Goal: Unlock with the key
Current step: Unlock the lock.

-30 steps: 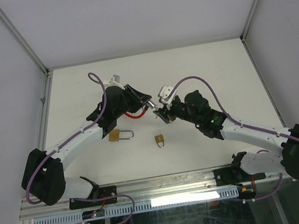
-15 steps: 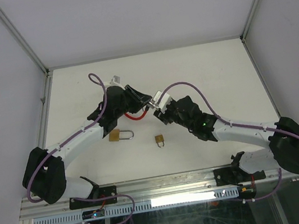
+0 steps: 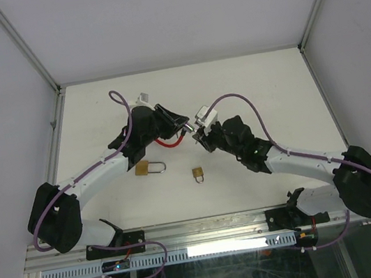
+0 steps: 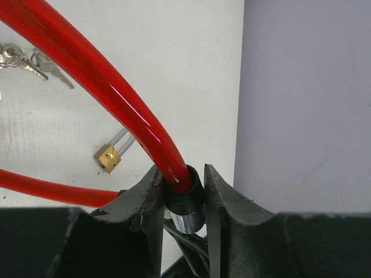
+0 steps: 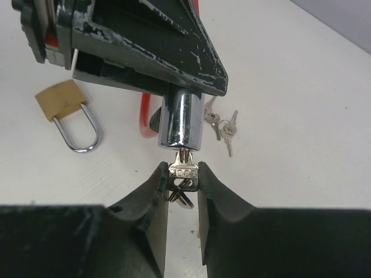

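Observation:
My left gripper (image 4: 182, 191) is shut on the black and chrome barrel (image 4: 184, 204) of a red cable lock (image 4: 110, 87), holding it above the table. In the right wrist view the chrome barrel (image 5: 183, 121) points at my right gripper (image 5: 183, 176), which is shut on a silver key (image 5: 184, 172) whose blade sits in the barrel's keyhole. A key ring hangs under the key. In the top view both grippers meet at the table's middle, left (image 3: 182, 127) and right (image 3: 198, 135), with the red cable (image 3: 166, 143) looping below.
A large brass padlock (image 3: 145, 167) lies near the left arm and a small brass padlock (image 3: 198, 173) lies in front of the grippers. Spare keys (image 5: 223, 127) lie on the white table under the lock. Walls enclose the table.
My right gripper moved left against the lock barrel, then eased slightly back to the right with the key in the keyhole. The left gripper stayed still.

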Robot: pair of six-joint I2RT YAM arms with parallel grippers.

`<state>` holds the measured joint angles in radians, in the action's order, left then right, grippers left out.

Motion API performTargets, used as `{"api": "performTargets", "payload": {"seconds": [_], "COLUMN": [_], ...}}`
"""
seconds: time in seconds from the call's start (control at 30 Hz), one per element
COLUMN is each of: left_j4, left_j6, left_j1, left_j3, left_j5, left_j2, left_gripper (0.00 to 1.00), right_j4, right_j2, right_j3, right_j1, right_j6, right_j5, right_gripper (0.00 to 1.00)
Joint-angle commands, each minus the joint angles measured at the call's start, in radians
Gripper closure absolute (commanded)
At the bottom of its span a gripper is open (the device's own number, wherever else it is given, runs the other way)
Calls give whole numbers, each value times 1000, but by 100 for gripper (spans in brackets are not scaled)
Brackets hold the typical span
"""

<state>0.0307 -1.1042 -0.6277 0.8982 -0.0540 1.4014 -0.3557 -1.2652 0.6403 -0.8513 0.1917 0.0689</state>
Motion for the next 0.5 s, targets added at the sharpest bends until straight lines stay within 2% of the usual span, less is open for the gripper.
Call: {"api": "performTargets", "payload": {"seconds": [0.0,0.13,0.2,0.27,0.43,0.47], "left_j4": [93,101,98,92,79,78], "left_j6": [27,49,50,51,47,45], "left_j1": [-4,-4,-4,-4,-4,-4], "left_j3": [22,11,6,10,39,43], "left_j5": [-32,-25,-1,18,23,21], "left_j2": [-38,-41,-49,-49,-19,-15], "left_gripper": [100,100,100,100,100,100], "right_j4": [-118,-106,-73,-52,-20,-12], "right_j2": [67,69,81,96,113,112], "right_j3": [17,35,43,44,57,64], "right_j1": [59,96,97,97,96,96], "right_j6": [-149,-239,-251,-265,-326,-336], "right_j5": [-138,-234,-238,-243,-238,-229], "right_gripper": [99,96,76,60,35,33]}}
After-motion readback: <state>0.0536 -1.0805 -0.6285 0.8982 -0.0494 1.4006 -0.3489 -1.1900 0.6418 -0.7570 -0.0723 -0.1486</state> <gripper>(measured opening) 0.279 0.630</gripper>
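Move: Between the right fingertips the key is already pinched, its blade in the lock cylinder, whose middle lies about 2 cm ahead, 2 cm left and 1 cm above. On the table some 16 cm below, the small padlock is about 6 cm back and 3 cm left, the big padlock level but 21 cm left, and the loose keys 18 cm ahead and 7 cm left. From the left hand, gripping the lock, the key is about 4 cm back, 4 cm right and 2 cm lower. Twisting the pinched key in the lock, the right hand rolls clockwise as seen from behind it, some 15 to 20 degrees in all, and rises about 1 cm. It then opens its fingers wide, letting go of the key, and eases farther up and slightly back from the lock. The left hand keeps its grip on the cylinder, rising about 1 cm with the twist and partly sinking back. ##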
